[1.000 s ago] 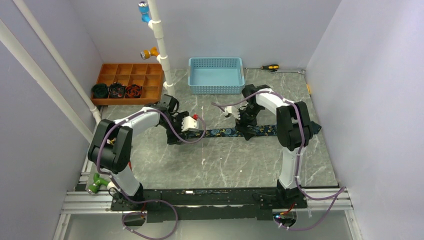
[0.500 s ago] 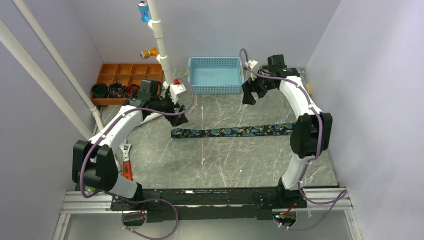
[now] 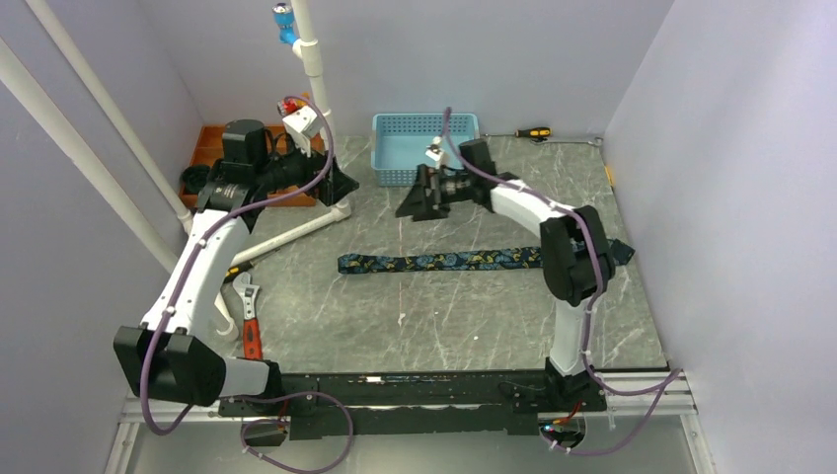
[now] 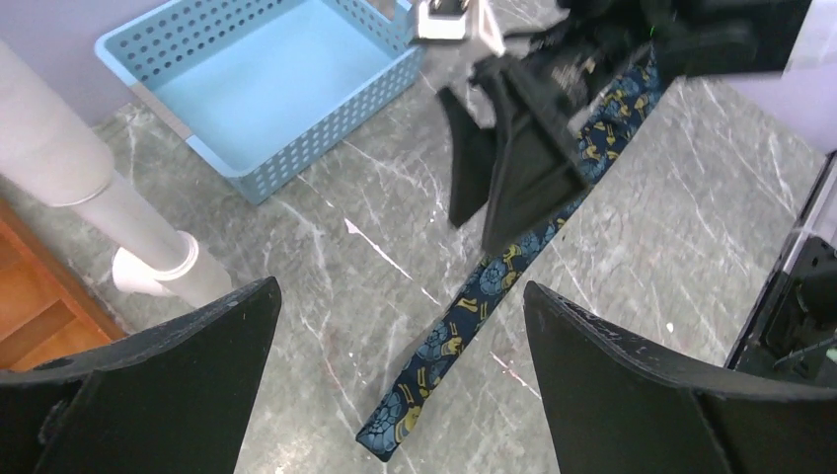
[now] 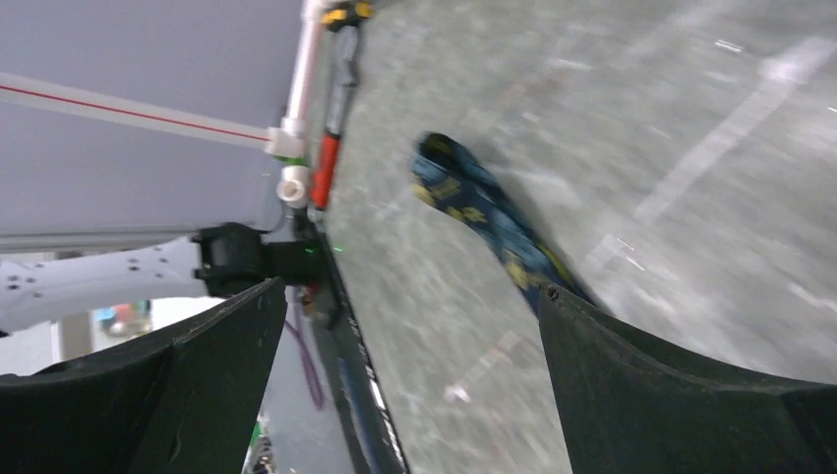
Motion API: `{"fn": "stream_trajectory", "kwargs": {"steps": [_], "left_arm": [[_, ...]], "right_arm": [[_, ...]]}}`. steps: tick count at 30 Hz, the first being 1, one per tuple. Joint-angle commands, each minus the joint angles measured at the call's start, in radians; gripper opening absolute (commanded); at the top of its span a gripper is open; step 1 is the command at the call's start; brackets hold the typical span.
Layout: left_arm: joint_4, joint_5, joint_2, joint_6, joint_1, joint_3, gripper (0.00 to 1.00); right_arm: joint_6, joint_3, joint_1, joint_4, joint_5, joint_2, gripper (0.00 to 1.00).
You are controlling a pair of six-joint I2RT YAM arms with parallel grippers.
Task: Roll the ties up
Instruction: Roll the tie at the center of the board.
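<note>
One tie [image 3: 444, 261], dark navy with a blue and gold pattern, lies flat and straight across the middle of the table, its narrow end to the left. The left wrist view shows that narrow end [image 4: 464, 326] below and between my open fingers. My left gripper [image 3: 341, 185] [image 4: 400, 286] hangs open high at the back left, apart from the tie. In front of the basket my right gripper [image 3: 413, 200] [image 5: 413, 288] is also open and holds nothing. The tie [image 5: 484, 212] appears blurred in the right wrist view.
A light blue basket [image 3: 426, 148] [image 4: 276, 89] stands at the back. An orange compartment tray [image 3: 209, 148] sits back left, partly behind my left arm. A white pipe [image 3: 296, 229] lies on the table. A red-handled wrench [image 3: 249, 321] lies at the left and a screwdriver [image 3: 533, 132] at the back right.
Both grippers rose off the tie. The left arm swung to the back left. The right swung back, then left in front of the basket.
</note>
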Motion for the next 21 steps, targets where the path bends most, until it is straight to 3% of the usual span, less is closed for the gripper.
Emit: {"fn": "stream_trajectory", "kwargs": {"steps": [1,5,10,15,21], "left_arm": [[0.030,-0.093,-0.059,-0.133,0.011,0.028,0.99],[0.014,-0.107,-0.091,-0.112,0.015,0.023,0.99],[-0.008,-0.140,-0.102,-0.134,0.018,0.033,0.99],[-0.007,-0.148,-0.132,-0.141,0.022,0.009,0.99],[0.002,-0.142,-0.166,-0.141,0.022,-0.030,0.99]], "right_arm": [[0.439,0.018,0.145,0.448,-0.024,0.045,1.00],[0.478,0.117,0.239,0.450,0.014,0.160,1.00],[0.745,0.108,0.329,0.726,0.058,0.266,1.00],[0.805,0.103,0.413,0.803,0.103,0.301,1.00],[0.850,0.081,0.428,0.860,0.118,0.346,1.00]]}}
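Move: Off to the right hand's left, about 20 cm away, 6 cm nearer the base and 14 cm lower, lies the tie's left end. The pipe foot stands some 15 cm beyond that end and 2 cm farther left. The blue basket is roughly 24 cm ahead of the right hand, almost in line and 13 cm lower. From the left hand, the tie's left end is about 29 cm below, 5 cm back and 3 cm left. Sweeping left above the tie, the wide-open right hand goes about 21 cm, drawing back some 9 cm and sinking slightly late on, towards the tie's left end. It slows as it goes; the wrist rolls its forward side down while the fingers level off a little. The left hand, also open, eases up and left a few centimetres, farther off the tie. ##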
